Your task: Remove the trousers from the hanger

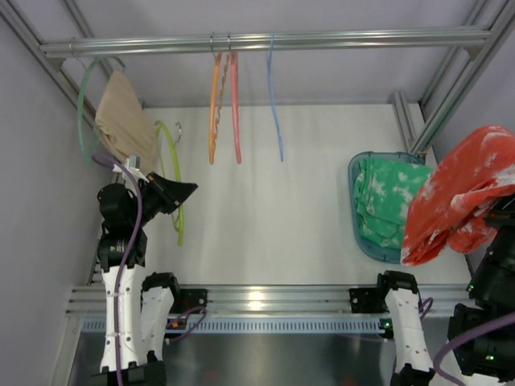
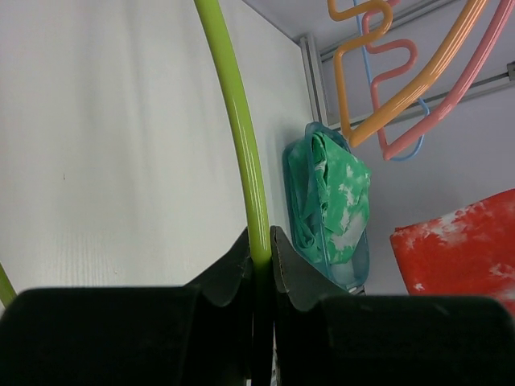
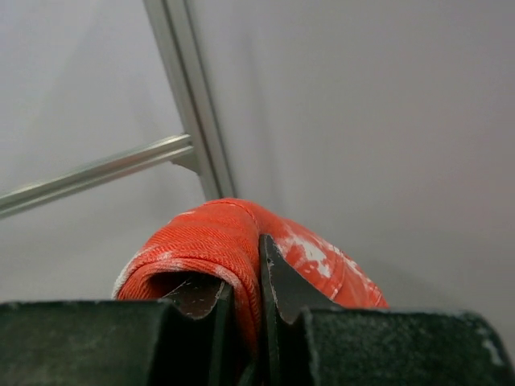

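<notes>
The lime yellow-green hanger (image 1: 176,183) hangs bare at the left, off the rail. My left gripper (image 1: 183,193) is shut on its thin bar, and in the left wrist view the hanger (image 2: 238,121) runs up from between the closed fingers of that gripper (image 2: 259,243). The red-orange trousers (image 1: 455,193) with white splotches hang bunched in the air at the far right, clear of the hanger. My right gripper (image 3: 245,269) is shut on a fold of the trousers (image 3: 213,237); from above the cloth hides its fingertips. The trousers (image 2: 460,251) also show in the left wrist view.
A teal basket (image 1: 355,211) holding green-and-white cloth (image 1: 385,199) sits on the table just left of the trousers. From the rail (image 1: 322,39) hang an orange hanger (image 1: 213,112), a pink hanger (image 1: 236,112) and a blue hanger (image 1: 275,104). A tan garment (image 1: 122,122) hangs far left.
</notes>
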Controlling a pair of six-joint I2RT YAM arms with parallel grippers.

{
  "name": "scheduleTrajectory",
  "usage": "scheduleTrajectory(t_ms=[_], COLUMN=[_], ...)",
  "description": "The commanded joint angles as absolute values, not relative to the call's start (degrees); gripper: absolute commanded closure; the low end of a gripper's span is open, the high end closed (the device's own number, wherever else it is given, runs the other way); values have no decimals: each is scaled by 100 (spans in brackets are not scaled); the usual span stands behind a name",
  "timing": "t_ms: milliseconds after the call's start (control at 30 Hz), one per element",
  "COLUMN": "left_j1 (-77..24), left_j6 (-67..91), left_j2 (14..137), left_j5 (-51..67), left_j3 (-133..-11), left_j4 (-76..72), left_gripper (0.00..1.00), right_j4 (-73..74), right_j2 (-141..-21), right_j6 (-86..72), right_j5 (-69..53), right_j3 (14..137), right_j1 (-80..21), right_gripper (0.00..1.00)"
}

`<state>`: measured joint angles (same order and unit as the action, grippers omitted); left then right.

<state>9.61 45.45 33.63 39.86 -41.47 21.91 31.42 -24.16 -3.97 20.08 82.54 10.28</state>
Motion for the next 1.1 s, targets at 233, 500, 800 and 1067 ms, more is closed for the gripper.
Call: scheduleTrajectory(t_ms=[233, 500, 800, 1067], left_j1=[984, 984, 984, 984], left_j6=[4658, 4658, 4518, 4631], left_j2=[3111, 2997, 2848, 3251], left_j5=[4254, 4394, 4632, 5193], left_j3=[-4316, -4394, -4737, -5273], left_j4=[1477, 1397, 1398, 1406], left_gripper=[100, 100, 100, 100], right_j4=[2866, 1908, 730, 501], right_j2=[-2039, -3233, -5202, -6072], right_j6=[167, 325, -156, -756], right_j5=[2838, 2330, 1362, 808], right_j3=[7059, 6135, 5643, 5134], right_j1=[1854, 1846, 1688, 941], right_gripper=[100, 100, 100, 96])
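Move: Out ahead and below lies the basket for the right hand, which already holds the red trousers: some 23 cm farther out, about 4 cm to the right and roughly 50 cm down. The green trousers lie inside it, at about the same place. The left hand, holding the empty lime hanger, has the rail about 30 cm ahead and 15 cm higher; the tan trousers hang roughly 12 cm ahead, 14 cm left and 7 cm up. Keeping its pinch on the red trousers, the right hand sinks about 27 cm while swinging out forward about as far, first straight down and slightly right, then forward and down over the basket, tipping its fingers down some 45 degrees. The left hand keeps hold of the lime hanger and lifts it about 7 cm, drawing back slightly and tilting its fingers up. ##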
